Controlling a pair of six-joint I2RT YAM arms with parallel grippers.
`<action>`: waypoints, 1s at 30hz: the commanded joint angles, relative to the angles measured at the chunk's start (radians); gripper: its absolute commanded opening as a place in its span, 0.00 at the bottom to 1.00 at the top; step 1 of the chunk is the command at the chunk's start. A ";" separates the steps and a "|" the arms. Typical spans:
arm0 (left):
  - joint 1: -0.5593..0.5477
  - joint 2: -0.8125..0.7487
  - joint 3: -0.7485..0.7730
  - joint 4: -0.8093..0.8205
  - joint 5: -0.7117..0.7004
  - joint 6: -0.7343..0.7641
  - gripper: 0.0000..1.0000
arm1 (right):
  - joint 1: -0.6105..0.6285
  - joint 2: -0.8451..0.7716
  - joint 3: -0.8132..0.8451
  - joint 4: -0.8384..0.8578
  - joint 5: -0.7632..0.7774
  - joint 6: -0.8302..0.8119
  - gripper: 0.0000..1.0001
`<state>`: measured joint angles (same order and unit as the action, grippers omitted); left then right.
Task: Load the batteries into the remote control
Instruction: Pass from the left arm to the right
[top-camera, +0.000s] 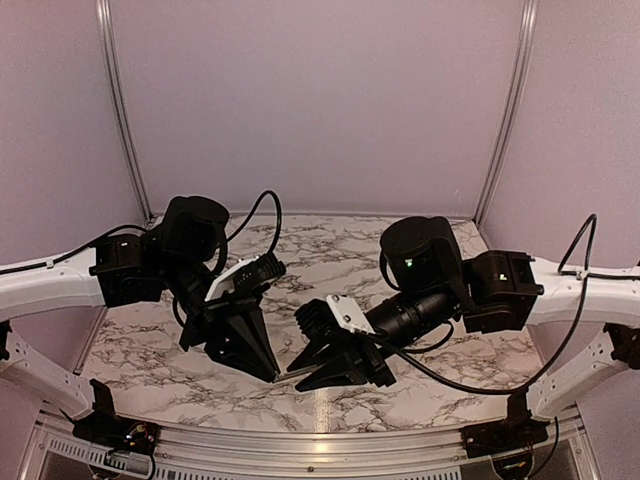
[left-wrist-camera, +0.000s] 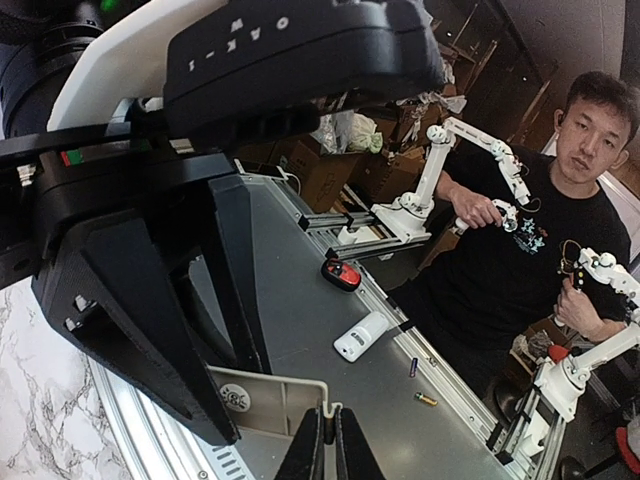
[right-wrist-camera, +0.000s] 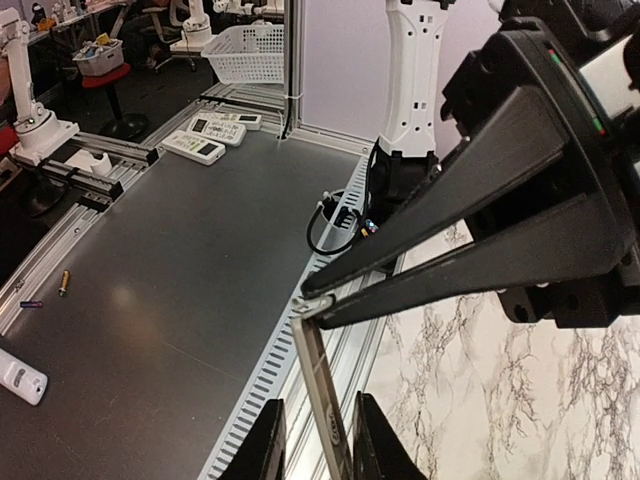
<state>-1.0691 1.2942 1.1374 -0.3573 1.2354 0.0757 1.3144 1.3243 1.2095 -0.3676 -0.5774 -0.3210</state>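
The remote control (left-wrist-camera: 262, 400) shows as a slim tan-grey piece with a raised rim, held in the air over the table's front edge. My left gripper (left-wrist-camera: 328, 425) is shut on its end rim. In the right wrist view the remote (right-wrist-camera: 318, 370) is edge-on, running from the left gripper's shut tips (right-wrist-camera: 318, 296) down between my right gripper's (right-wrist-camera: 315, 420) jaws. Those jaws stand either side of it with a gap on the left. In the top view both grippers meet, left (top-camera: 272, 372) and right (top-camera: 300, 375). I see no batteries on the marble table.
Beyond the aluminium front rail (right-wrist-camera: 270, 370) is a grey bench with a white device (left-wrist-camera: 360, 336), a red-black object (left-wrist-camera: 341, 274) and two loose batteries (left-wrist-camera: 413, 367) (left-wrist-camera: 426, 399). A person sits past it. The marble tabletop (top-camera: 340, 250) lies behind the grippers.
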 joint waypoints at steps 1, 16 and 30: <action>-0.007 -0.028 -0.044 0.169 0.042 -0.127 0.05 | 0.028 0.008 0.060 -0.020 0.017 -0.012 0.20; -0.021 -0.017 -0.053 0.215 0.040 -0.162 0.46 | 0.030 -0.002 0.060 -0.019 0.005 -0.008 0.00; 0.028 -0.340 -0.198 0.278 -0.730 0.009 0.88 | -0.164 -0.028 -0.101 0.136 -0.201 0.209 0.00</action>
<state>-1.0439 1.0569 1.0252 -0.1623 0.8192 0.0246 1.2572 1.3144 1.1740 -0.3141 -0.6556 -0.2337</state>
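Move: The left gripper pinches one end of the battery cover, whose middle is about 3 cm to its right, level with it and neither ahead nor back. For the right gripper, its still-open fingers straddling the other end, that middle is roughly 1 cm to the left. The remote control's body, hidden behind the right arm, should be on the table some 15 cm ahead, 6 cm right and 30 cm below the right gripper. Keep the left gripper almost still with the cover held out, and close the right fingers on its free end, that hand rising barely 1 cm. Then open the left fingers wide and pull that hand away forward about 5 cm and up some 3 cm, its wrist swinging counter-clockwise and tipping up; last, start the right hand forward about 2 cm, its grip kept. ##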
